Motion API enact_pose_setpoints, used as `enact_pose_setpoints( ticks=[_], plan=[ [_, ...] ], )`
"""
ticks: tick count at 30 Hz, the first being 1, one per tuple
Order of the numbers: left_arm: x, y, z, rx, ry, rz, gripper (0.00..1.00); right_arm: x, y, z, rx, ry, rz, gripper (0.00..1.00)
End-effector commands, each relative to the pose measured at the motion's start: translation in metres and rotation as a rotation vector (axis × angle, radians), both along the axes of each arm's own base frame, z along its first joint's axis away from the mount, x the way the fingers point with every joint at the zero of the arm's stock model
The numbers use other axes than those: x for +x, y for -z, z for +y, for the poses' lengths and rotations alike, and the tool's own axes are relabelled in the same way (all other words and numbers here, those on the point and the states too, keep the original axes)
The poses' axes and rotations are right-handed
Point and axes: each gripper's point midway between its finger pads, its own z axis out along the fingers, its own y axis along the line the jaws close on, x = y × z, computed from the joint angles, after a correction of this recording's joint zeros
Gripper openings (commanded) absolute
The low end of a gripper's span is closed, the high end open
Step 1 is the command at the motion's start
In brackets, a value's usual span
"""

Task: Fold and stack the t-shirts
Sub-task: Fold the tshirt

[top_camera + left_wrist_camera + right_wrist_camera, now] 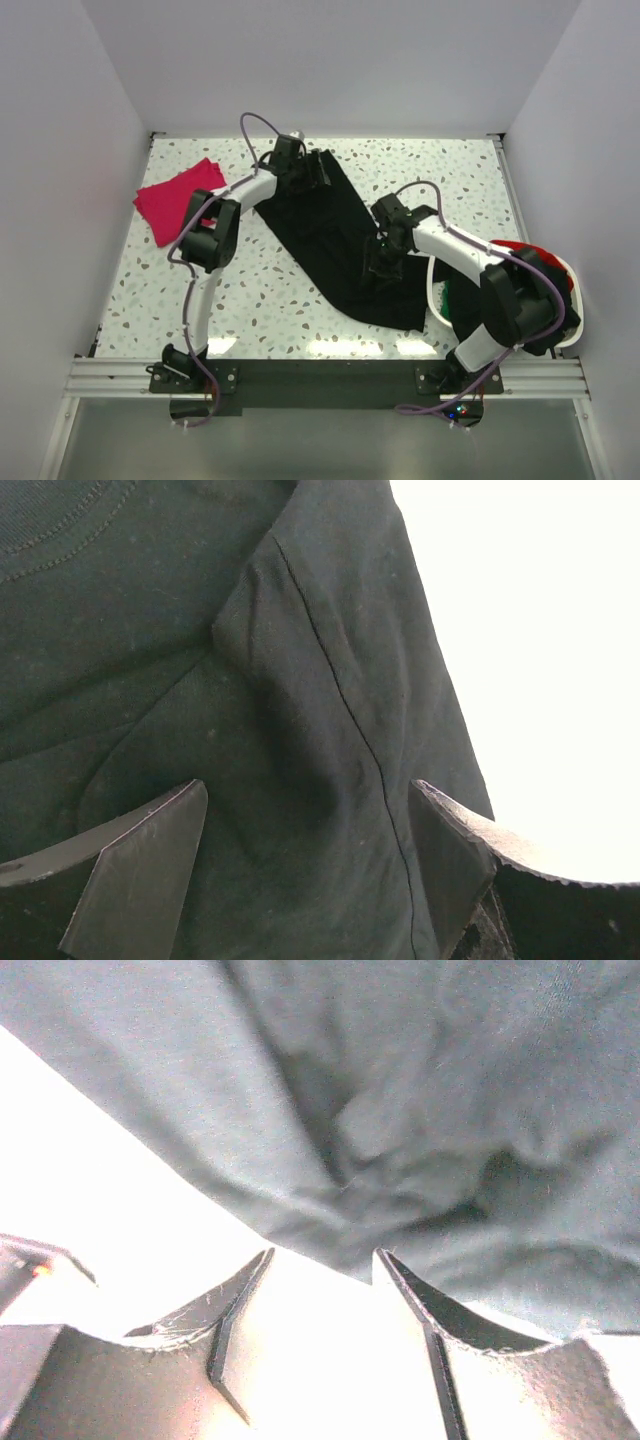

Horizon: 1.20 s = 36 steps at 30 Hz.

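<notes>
A large black t-shirt [340, 240] lies spread in a diagonal band across the table. My left gripper [312, 176] hangs over its far end, jaws wide open. In the left wrist view the dark cloth [300, 680], with a seam and a soft ridge, fills the space under the left gripper [305, 815]. My right gripper [384, 266] is low over the shirt's near half. In the right wrist view it [322, 1260] stands open at the edge of the rumpled cloth [400, 1110], with only bright table between its fingers. A magenta-pink t-shirt [180, 200] lies folded at the far left.
A white basket [572, 275] sits at the right edge beside the right arm, with red cloth [515, 247] and green cloth [462, 300] inside. White walls close in the speckled table [280, 300] on three sides.
</notes>
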Motion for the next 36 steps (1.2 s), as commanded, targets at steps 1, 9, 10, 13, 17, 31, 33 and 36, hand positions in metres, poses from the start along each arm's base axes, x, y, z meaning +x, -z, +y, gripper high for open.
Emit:
enact_pose_setpoints(
  ticks=[1,9,10,13,17,31,33,36],
  plan=[
    [0.010,-0.018,0.007,0.034,-0.036,-0.056,0.87,0.008,-0.044,0.002,0.019,-0.047,-0.082,0.47],
    [-0.017,-0.096,0.003,-0.050,-0.027,-0.110,0.88,0.049,-0.016,0.003,-0.050,-0.129,-0.180,0.48],
    [-0.028,-0.082,0.007,-0.051,-0.040,-0.065,0.88,0.052,-0.007,0.003,-0.058,-0.132,-0.169,0.48],
    [-0.052,-0.064,0.012,-0.062,-0.067,0.006,0.88,0.064,0.007,0.003,-0.072,-0.147,-0.183,0.48],
    [-0.074,-0.030,0.014,-0.068,-0.083,0.103,0.88,0.073,0.023,0.001,-0.091,-0.173,-0.192,0.48],
    [-0.081,0.066,0.025,0.011,-0.115,0.292,0.88,0.061,0.059,0.020,0.001,-0.152,-0.092,0.47],
    [-0.073,0.073,0.033,0.017,-0.139,0.298,0.88,0.060,0.057,0.029,0.028,-0.138,-0.080,0.47],
    [-0.056,0.077,0.048,0.020,-0.183,0.286,0.88,0.059,0.057,0.038,0.050,-0.120,-0.054,0.47]
  ],
)
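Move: The black t-shirt lies slantwise beneath both my open grippers. Its middle is about 16 cm back and 6 cm to the right of my left hand, at nearly its height. From my right hand the middle is some 6 cm ahead, 6 cm to the left and 5 cm below. The folded red shirt sits roughly 32 cm left of my left hand and 7 cm back; the basket is about 28 cm right of my right hand and 7 cm back. I lift my left hand off the far part of the black t-shirt in a 6 cm hop, drawing it back about 8 cm and setting it down on the cloth again, then push forward 4 cm. Meanwhile my right hand hops forward 6 cm and sinks onto the shirt nearer its middle, then slides about 2 cm left, fingers staying parted. ##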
